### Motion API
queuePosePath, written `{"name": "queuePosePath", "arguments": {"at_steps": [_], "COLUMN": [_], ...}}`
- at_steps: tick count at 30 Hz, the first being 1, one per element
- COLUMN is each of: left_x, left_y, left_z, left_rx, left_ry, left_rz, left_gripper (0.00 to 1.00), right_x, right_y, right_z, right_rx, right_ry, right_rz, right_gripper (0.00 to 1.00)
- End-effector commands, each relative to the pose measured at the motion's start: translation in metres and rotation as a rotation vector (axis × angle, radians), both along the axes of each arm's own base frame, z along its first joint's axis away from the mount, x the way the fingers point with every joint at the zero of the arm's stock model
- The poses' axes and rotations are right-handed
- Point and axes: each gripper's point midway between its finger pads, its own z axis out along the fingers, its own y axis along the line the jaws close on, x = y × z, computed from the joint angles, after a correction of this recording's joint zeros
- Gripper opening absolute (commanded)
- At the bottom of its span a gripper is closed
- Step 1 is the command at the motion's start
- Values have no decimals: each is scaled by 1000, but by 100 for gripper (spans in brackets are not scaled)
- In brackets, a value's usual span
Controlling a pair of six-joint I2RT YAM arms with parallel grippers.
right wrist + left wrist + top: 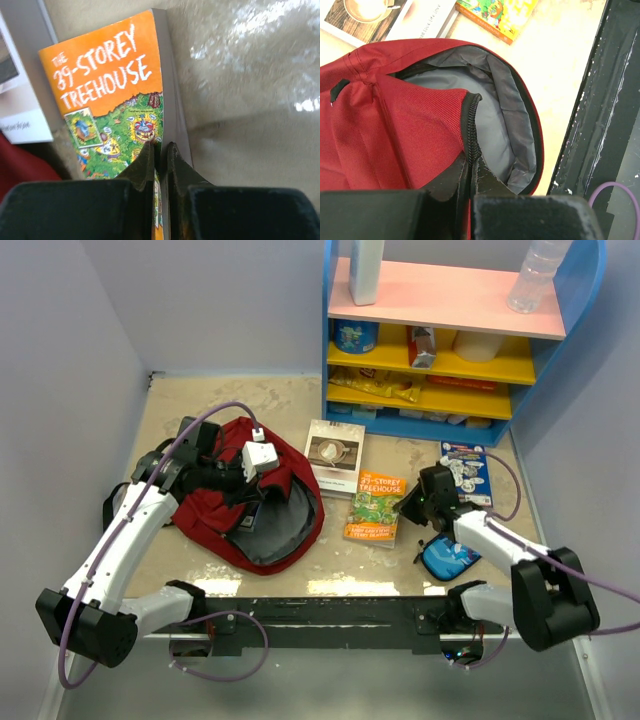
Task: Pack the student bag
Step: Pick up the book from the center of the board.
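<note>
The student bag [225, 525], dark red with a grey lining, lies at the left of the table with its mouth open toward the near edge. My left gripper [252, 494] is shut on the bag's black zipper edge [471, 120], holding the flap up; in the left wrist view that gripper [472, 162] pinches the rim of the student bag [395, 130]. The orange "39-Storey Treehouse" book [374, 507] lies right of the bag. My right gripper [403, 508] is shut on the book's right edge. The right wrist view shows that gripper [160, 147] clamping the cover and pages of the book [110, 85].
A white book with a coffee cup picture [334, 455] lies between the bag and the shelf. A blue and white book [464, 472] and a small blue zip pouch [448, 555] sit at the right. A blue shelf unit [450, 340] stands at the back. A black rail [330, 605] runs along the near edge.
</note>
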Motion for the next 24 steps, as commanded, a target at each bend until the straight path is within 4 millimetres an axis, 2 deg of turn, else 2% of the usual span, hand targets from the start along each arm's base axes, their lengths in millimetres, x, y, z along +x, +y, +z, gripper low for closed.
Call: {"name": "queuePosePath", "arguments": {"at_steps": [1, 3, 6, 13, 17, 24], "left_x": [-1, 0, 1, 2, 4, 9], "left_y": [-6, -6, -7, -8, -8, -9], "left_z": [11, 11, 12, 12, 11, 12], "left_rx": [-37, -37, -40, -44, -43, -46], "left_ry": [-54, -53, -53, -57, -57, -55], "left_rz": [-32, -32, -36, -32, -28, -17], "left_gripper": [0, 0, 0, 0, 0, 0], "right_x": [-31, -25, -31, -57, -66, -81], "right_y": [15, 20, 28, 47, 60, 78], "right_z": [29, 62, 96, 127, 168, 207], "right_rx": [104, 146, 201, 350, 473, 581], "right_ry": [12, -59, -95, -108, -165, -198], "right_rz": [60, 68, 111, 193, 230, 326], "right_gripper": [0, 0, 0, 0, 0, 0]}}
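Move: The book is already pinched at its right-hand edge: its middle lies about 6 cm to the right hand's left, level with it. The bag's open mouth is some 30 cm left and 4 cm back of that hand; the coffee-cup book is about 17 cm left and 14 cm ahead, and the blue pencil case about 13 cm right and 13 cm back. From the left hand, the book is roughly 27 cm right, 5 cm ahead and 16 cm below. Keeping its pinch on the open page edge of the book, the right hand lifts it off the table, rising about 14 cm while drawing some 7 cm back towards its base and easing left, to the side where the bag lies. As it rises, the wrist rolls so that the hand's left side comes up by nearly 25 degrees and turns a little counter-clockwise, the fingers staying shut on the pages throughout. ##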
